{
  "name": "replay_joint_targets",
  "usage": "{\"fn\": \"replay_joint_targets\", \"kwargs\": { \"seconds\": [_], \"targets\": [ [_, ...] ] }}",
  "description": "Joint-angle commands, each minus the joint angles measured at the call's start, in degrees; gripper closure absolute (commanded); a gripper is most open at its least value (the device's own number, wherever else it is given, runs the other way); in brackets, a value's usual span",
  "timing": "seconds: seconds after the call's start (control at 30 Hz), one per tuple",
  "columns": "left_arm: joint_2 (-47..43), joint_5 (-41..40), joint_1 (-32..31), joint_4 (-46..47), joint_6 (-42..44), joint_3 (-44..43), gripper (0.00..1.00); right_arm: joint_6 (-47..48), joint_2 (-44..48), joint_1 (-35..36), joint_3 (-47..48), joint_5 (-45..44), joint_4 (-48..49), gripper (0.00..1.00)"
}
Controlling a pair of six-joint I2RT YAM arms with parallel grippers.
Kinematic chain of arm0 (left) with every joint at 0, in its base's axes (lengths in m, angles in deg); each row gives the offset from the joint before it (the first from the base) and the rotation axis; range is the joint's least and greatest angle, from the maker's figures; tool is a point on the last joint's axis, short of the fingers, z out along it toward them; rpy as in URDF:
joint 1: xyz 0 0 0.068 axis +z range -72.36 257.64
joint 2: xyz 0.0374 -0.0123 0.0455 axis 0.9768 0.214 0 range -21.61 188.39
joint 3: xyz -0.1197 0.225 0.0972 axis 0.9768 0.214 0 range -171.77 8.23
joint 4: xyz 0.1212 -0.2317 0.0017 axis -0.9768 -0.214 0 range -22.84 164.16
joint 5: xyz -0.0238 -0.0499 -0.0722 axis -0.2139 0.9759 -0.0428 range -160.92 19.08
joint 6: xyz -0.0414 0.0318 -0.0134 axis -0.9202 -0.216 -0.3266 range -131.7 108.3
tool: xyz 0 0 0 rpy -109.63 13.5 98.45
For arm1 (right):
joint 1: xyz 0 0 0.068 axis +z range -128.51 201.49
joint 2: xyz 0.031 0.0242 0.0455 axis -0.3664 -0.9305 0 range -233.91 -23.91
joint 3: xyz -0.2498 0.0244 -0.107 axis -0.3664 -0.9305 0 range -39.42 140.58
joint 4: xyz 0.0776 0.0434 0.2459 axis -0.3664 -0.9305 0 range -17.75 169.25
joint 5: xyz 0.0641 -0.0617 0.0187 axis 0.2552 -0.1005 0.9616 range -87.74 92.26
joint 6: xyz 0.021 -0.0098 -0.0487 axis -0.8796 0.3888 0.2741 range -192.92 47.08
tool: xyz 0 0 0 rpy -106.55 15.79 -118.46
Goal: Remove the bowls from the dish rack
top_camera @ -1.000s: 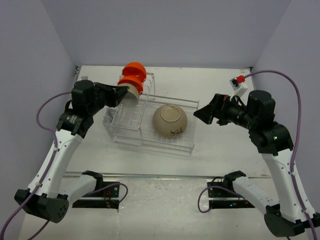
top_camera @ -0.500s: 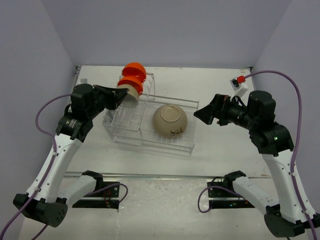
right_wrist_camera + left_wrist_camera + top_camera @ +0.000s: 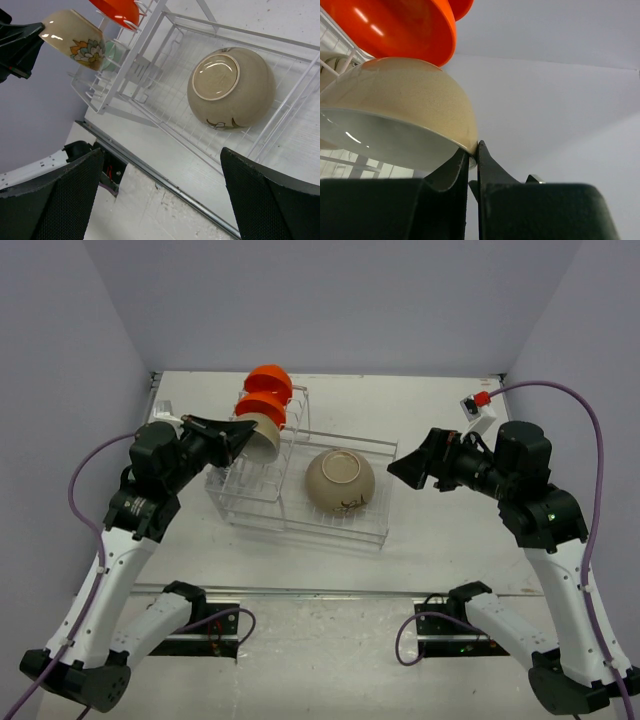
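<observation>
My left gripper (image 3: 238, 430) is shut on the rim of the small beige bowl (image 3: 263, 442), holding it tilted over the left upright section of the dish rack (image 3: 330, 533). In the left wrist view the fingertips (image 3: 481, 150) pinch that rim under the beige bowl (image 3: 405, 100). Two orange bowls (image 3: 268, 380) (image 3: 262, 408) stand in the slots behind it. A pale mint-green bowl (image 3: 111, 55) shows behind the beige bowl (image 3: 72, 37). The larger tan bowl (image 3: 340, 480) lies upside down in the lower basket. My right gripper (image 3: 405, 468) hovers open just right of the rack.
The rack's wire walls (image 3: 165, 100) rise around the tan bowl (image 3: 231, 87). A metal rail (image 3: 320, 592) runs along the table's near edge. Grey walls close in on the left, back and right. Bare tabletop (image 3: 440, 540) lies right of the rack.
My left arm has drawn back toward the near left with the beige bowl in its grip, and the bowl has shifted slightly nearer. The right arm has not moved.
</observation>
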Motion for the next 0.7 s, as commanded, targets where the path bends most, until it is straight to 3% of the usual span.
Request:
{"fn": "replay_joint_targets", "kwargs": {
  "seconds": [0.0, 0.4, 0.5, 0.53, 0.6, 0.67],
  "targets": [
    [-2.2, 1.7, -0.6, 9.6, 0.2, 0.9, 1.0, 1.0, 0.4, 0.4, 0.4, -0.1, 0.9, 0.01],
    [-1.5, 0.2, -0.8, 8.4, 4.8, -7.3, 1.0, 0.9, 0.7, 0.5, 0.0, 0.2, 0.8, 0.01],
    [-1.3, -4.7, -0.8, 1.1, 8.8, -13.9, 1.0, 0.9, 0.9, 0.5, -0.3, 0.2, 0.8, 0.01],
    [-0.8, -6.3, -0.8, -5.3, 10.4, -16.2, 1.0, 0.9, 1.0, 0.5, -0.4, 0.2, 0.7, 0.01],
    [2.0, -9.6, -0.8, -15.0, 16.3, -25.0, 1.0, 0.8, 1.3, 0.5, -0.8, 0.3, 0.7, 0.01],
    [4.3, -14.5, -0.8, -18.6, 20.5, -31.4, 1.0, 0.8, 1.6, 0.5, -1.4, 0.4, 0.7, 0.01]
  ]
}}
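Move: The left hand already holds the tan bowl by its rim. The green bowl, marking the clear table it is bound for, stands about 29 cm to its left, 7 ahead and 34 below. The nearer orange bowl is some 7 cm ahead and 1 left, 5 lower; the farther one about 14 ahead and 2 right, also 5 lower. The green bowl lies roughly 55 cm left of the right hand, 15 ahead and 32 below. Upward, slowly at first and then fast, the left hand carries the tan bowl about 9 cm higher, away from the orange bowls and clear of the rack, easing back some 2 cm and swinging about 2 cm left late in the rise. The shut fingers keep their pinch on the rim while the hand tips up and rolls its left side upward, roughly 10 degrees each. ##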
